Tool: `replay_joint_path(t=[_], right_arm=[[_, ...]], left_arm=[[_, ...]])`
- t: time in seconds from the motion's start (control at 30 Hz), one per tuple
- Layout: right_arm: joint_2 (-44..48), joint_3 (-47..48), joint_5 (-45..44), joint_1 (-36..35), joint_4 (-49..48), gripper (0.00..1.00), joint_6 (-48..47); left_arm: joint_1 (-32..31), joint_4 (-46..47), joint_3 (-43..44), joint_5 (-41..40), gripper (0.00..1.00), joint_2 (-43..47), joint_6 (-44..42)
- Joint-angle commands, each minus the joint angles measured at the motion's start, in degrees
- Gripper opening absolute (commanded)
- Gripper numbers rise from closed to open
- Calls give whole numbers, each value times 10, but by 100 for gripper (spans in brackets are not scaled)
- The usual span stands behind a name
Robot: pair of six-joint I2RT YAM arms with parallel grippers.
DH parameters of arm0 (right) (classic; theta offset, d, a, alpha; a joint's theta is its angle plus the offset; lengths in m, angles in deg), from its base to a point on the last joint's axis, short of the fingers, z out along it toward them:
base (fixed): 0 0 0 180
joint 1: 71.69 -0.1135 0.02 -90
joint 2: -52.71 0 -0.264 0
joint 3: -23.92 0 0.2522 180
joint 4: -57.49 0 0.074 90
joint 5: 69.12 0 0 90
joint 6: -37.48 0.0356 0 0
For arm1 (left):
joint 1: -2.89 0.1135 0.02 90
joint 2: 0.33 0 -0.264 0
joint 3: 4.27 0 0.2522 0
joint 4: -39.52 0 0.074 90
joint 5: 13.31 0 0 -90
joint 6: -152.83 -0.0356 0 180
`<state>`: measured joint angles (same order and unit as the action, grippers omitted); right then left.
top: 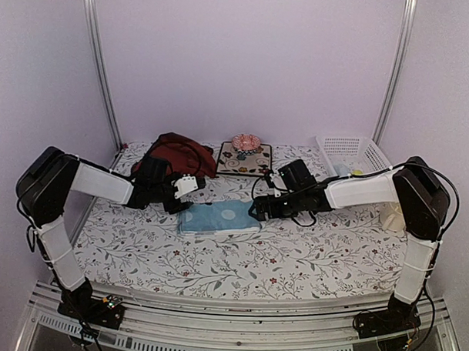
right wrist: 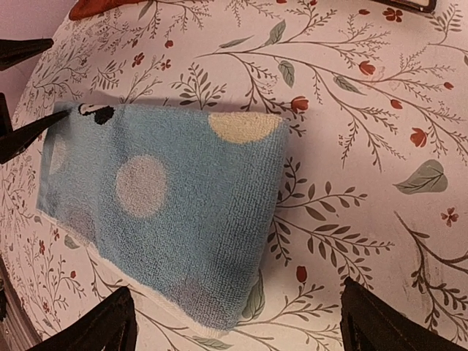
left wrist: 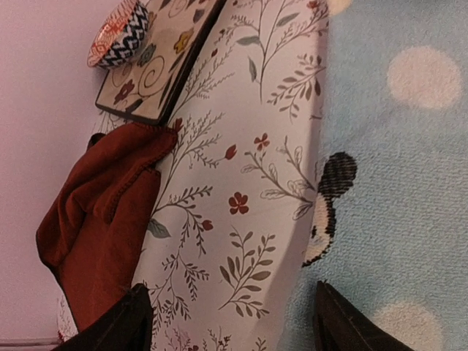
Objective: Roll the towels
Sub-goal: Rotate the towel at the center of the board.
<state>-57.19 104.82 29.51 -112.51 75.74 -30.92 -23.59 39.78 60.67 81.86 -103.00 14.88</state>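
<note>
A light blue towel (top: 217,219) with white dots lies folded flat on the floral table covering, between the two grippers. In the right wrist view this blue towel (right wrist: 168,212) fills the left half, a mouse print at its far corner. My left gripper (top: 189,188) hovers open at the towel's left end; its fingers (left wrist: 124,322) straddle bare covering and the towel's edge (left wrist: 395,183). My right gripper (right wrist: 238,329) stands open over the towel's near right corner, holding nothing. A dark red towel (top: 177,153) lies crumpled at the back left, and its edge (left wrist: 102,219) shows in the left wrist view.
A square beige floral mat (top: 245,159) with a small patterned bowl (top: 246,143) on it sits at the back centre. A white plastic basket (top: 355,154) stands at the back right. Walls close off the back and both sides.
</note>
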Motion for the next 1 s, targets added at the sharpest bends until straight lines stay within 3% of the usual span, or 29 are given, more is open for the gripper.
replay_joint_path(t=[0.0, 0.43, 0.47, 0.5, 0.7, 0.83, 0.97], right_arm=[[16, -9, 8, 0, -17, 97, -7], [26, -2, -19, 0, -7, 97, -25], [27, -2, -20, 0, -7, 97, -27], [27, -1, -20, 0, -8, 97, -29], [24, 16, 3, -1, -4, 97, -48], [4, 78, 37, -3, 14, 97, -54], [-40, 159, 73, -4, 30, 99, -67]], left_arm=[[-4, 68, -10, -103, 76, -31, -23], [-5, 84, -23, -134, 77, -24, -39], [-5, 85, -23, -134, 82, -16, -37], [-5, 85, -22, -134, 95, -6, -35], [-5, 30, -11, -98, 97, 78, 3], [-10, -36, -20, -48, 97, 122, 33], [-33, -16, -67, -62, 97, 127, 29]])
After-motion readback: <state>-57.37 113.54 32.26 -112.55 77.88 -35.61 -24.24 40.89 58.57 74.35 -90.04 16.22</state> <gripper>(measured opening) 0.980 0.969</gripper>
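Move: The blue towel's middle lies about 11 cm to the left gripper's right, 3 cm back and 3 cm below; that gripper is at the towel's far-left corner. The red towel lies some 18 cm ahead of this hand and 2 cm left, the flowered board 17 cm ahead and 18 cm right. From the right gripper, the blue towel's middle is roughly 10 cm left, level fore and aft, 2 cm below. Ease the left gripper down beside the blue towel's far-left corner, about 2.5 cm, edging left and forward, away from the towel's middle; then spread the fingers fully and lift straight off, some 11 cm, tipping the fingertips up a little. Hold the right gripper open at the towel's right end, then raise it about 5 cm, drifting left and forward. ##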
